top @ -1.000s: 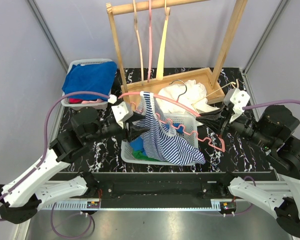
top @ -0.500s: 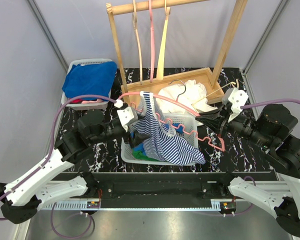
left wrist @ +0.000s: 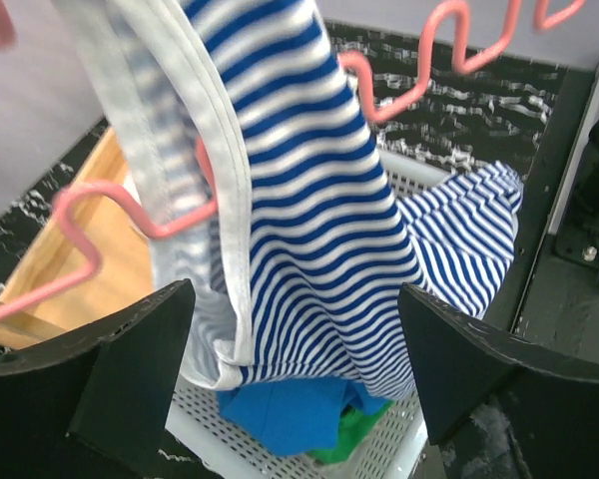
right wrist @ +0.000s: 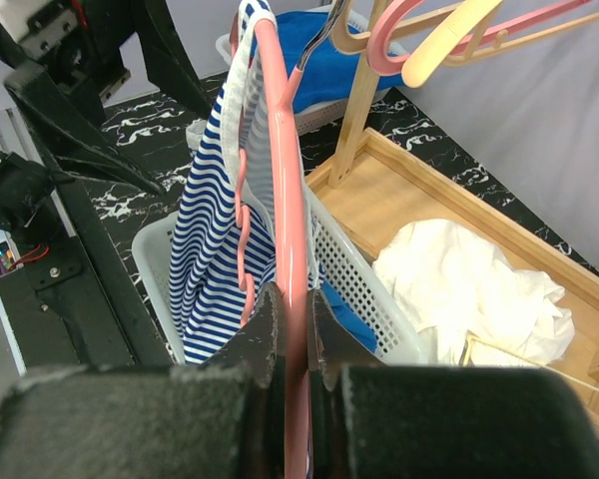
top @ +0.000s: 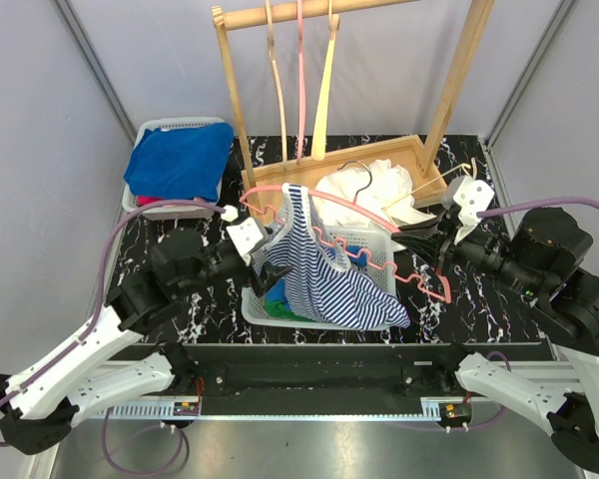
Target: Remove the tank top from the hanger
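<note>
A blue-and-white striped tank top (top: pixel 329 284) hangs by its strap from the left end of a pink hanger (top: pixel 364 215) and drapes into a white basket (top: pixel 314 324). My right gripper (top: pixel 421 244) is shut on the hanger's bar (right wrist: pixel 290 200), with both fingers pressed against it (right wrist: pixel 295 309). My left gripper (top: pixel 268 267) sits just left of the cloth, open wide. In the left wrist view the striped fabric (left wrist: pixel 319 230) hangs between and beyond its spread fingers (left wrist: pixel 299 379), touching neither. The hanger's wavy lower bar (left wrist: pixel 399 90) crosses above.
Blue and green clothes (left wrist: pixel 280 414) lie in the basket under the tank top. Behind it stands a wooden rack (top: pixel 235 100) with several hangers, its tray holding white cloth (top: pixel 379 185). A grey bin of blue cloth (top: pixel 180 160) sits at the back left.
My left gripper has opened wide and drawn back a little to the left, off the tank top's edge. The right gripper and the hanger have hardly moved.
</note>
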Motion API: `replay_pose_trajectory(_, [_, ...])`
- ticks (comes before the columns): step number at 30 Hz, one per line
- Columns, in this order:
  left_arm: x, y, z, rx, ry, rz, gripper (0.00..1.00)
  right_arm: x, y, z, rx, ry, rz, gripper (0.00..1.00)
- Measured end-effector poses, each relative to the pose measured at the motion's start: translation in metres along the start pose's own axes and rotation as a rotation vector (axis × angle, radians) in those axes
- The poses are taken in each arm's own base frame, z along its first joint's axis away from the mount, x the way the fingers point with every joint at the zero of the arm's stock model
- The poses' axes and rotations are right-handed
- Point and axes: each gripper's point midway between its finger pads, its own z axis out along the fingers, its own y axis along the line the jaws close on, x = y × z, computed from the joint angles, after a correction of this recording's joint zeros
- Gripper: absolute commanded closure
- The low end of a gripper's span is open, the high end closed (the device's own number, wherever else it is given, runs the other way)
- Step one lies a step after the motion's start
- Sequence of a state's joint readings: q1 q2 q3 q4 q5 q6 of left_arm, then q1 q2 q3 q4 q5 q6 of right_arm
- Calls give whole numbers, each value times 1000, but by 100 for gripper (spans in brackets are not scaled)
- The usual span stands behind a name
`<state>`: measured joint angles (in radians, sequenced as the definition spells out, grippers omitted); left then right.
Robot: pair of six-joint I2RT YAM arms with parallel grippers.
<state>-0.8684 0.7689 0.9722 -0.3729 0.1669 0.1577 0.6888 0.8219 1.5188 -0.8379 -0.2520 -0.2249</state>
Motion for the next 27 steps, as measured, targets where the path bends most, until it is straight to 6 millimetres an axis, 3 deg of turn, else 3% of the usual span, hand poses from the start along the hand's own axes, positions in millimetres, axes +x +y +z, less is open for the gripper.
replay_pose_trajectory(4, [17,-1,6,8,49,2,35,-2,0,-2,0,-5,0,100])
replay_pose_trajectory(5, [19,-1,7,9,54,6,52,-3,1,-3,-1,-8,-1,100])
replay_pose_trajectory(7, [21,-1,7,11,58,19,68,-5,2,-6,-2,-16,1,100])
replay_pose_trajectory(8, [21,-1,8,10,58,14,83,-6,2,-7,-2,-20,1,100])
replay_pose_trajectory(10, [20,0,10,10,54,20,98,-8,3,-9,-7,-26,3,100])
replay_pose_trajectory(20, [19,4,16,4,64,43,100,-5,6,-11,-20,-9,11,100])
replay_pose_trajectory(27, [-1,36,-1,-120,28,71,100,12,3,-18,20,62,40,100])
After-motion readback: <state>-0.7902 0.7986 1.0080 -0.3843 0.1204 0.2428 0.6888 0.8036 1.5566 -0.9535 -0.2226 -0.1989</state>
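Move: Just past the open left fingers, about 2 cm to their right and 3 cm lower, hangs the white-bound edge of the striped tank top; most of the cloth lies some 10 cm right of the left hand and 7 cm lower, level fore and aft. The basket's middle is about 12 cm right of that hand, 2 cm ahead and 25 cm down. The right hand, holding the pink hanger, has that edge some 25 cm to its left and 10 cm lower, level fore and aft. Sinking about 2.5 cm with a slight reach forward, the left hand shuts its fingers and pinches the tank top's white-bound edge; keeping that pinch, it draws the cloth up some 3 cm, with a nearly equal shift to the left and 2 cm forward. The right hand keeps its grip on the pink hanger, easing back a centimetre and, after a small rise, settling about 2 cm. ##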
